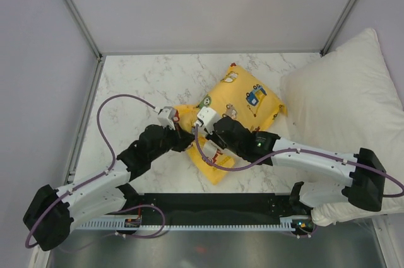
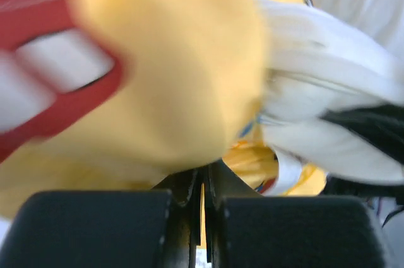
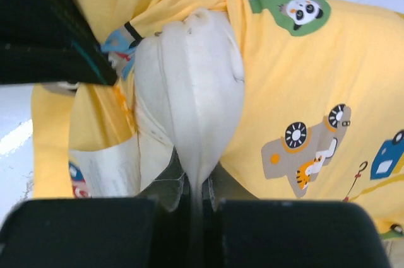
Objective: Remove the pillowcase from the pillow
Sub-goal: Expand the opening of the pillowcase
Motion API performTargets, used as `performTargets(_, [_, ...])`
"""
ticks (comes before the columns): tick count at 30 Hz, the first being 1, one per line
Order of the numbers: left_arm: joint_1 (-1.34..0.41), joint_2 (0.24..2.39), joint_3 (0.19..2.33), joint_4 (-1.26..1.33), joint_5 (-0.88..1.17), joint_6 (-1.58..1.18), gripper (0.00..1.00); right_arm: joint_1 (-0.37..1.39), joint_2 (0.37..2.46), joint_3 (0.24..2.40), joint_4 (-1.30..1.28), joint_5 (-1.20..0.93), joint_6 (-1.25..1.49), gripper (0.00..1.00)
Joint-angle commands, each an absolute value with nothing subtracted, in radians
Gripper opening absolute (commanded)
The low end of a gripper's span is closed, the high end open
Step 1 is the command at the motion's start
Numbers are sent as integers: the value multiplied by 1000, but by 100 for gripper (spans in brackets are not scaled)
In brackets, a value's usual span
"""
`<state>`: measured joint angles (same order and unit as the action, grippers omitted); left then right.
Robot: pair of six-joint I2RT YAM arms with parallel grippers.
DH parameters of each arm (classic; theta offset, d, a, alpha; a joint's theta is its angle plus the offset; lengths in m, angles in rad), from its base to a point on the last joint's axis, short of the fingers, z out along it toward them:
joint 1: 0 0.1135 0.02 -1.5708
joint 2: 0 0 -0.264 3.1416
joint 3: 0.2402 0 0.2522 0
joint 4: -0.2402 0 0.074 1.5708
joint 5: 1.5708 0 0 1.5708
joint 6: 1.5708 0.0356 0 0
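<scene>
The yellow pillowcase (image 1: 246, 98) with cartoon vehicles lies in the middle of the table, bunched at its near end. My left gripper (image 1: 187, 137) is shut on a fold of the yellow pillowcase (image 2: 170, 79), which fills the left wrist view; its jaws (image 2: 203, 186) pinch the fabric. My right gripper (image 1: 201, 135) sits just to the right of it. In the right wrist view its jaws (image 3: 201, 186) are shut on a cream corner of the pillow (image 3: 196, 91) that pokes out of the pillowcase (image 3: 303, 91) opening. The rest of the pillow is hidden inside.
A large white pillow (image 1: 341, 91) rests at the right edge of the marble table (image 1: 145, 79), close to the pillowcase. Frame posts and grey walls enclose the table at the back and sides. A white-and-red vehicle is printed by the opening.
</scene>
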<state>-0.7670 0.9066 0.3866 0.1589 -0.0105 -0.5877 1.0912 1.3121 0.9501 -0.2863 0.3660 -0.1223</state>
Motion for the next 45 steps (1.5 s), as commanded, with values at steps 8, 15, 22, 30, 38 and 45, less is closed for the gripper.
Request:
performTargets(8, [-350, 1003, 515, 133, -163, -771, 2, 1080, 1074, 974, -650, 413, -29, 0])
performTargets(15, [-190, 1227, 652, 215, -11, -897, 2, 1081, 983, 966, -684, 263, -5, 0])
performTargets(22, [-109, 1400, 788, 218, 28, -891, 2, 1091, 902, 956, -673, 88, 51, 0])
performTargets(30, [-109, 1323, 767, 277, 170, -812, 2, 1101, 907, 960, -641, 100, 94, 0])
performTargets(38, [-283, 965, 698, 119, 494, -629, 61, 1103, 1002, 962, -574, 262, 132, 0])
performTargets(45, [-574, 839, 621, -147, 315, -466, 78, 1100, 1057, 1008, -558, 362, 160, 0])
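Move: The left hand is shut on the edge of the pillowcase opening. The opening, with the white pillow bulging out, has its middle some 4 cm to that hand's right, 2 cm ahead and 3 cm lower. The right hand pinches a gathered bunch of the pillow, and for it the opening is about 3 cm ahead, 1 cm left and 4 cm below. From the right hand the main pillowcase part lies roughly 13 cm ahead and 12 cm right, and the loose flap some 6 cm back and 3 cm right, both about 8 cm lower. The left hand, shut on the yellow edge, first draws forward and up as the right lifts its pinched bunch of pillow about 6 cm, then the left sweeps quickly out forward and left to some 20 cm ahead of its start, turning counter-clockwise, while the right draws back and to the right. The left then comes back, rising and opening wide, to finish some 12 cm above its start and clear of the cloth, while the right keeps its pinch, sinking and easing a few centimetres forward again. ##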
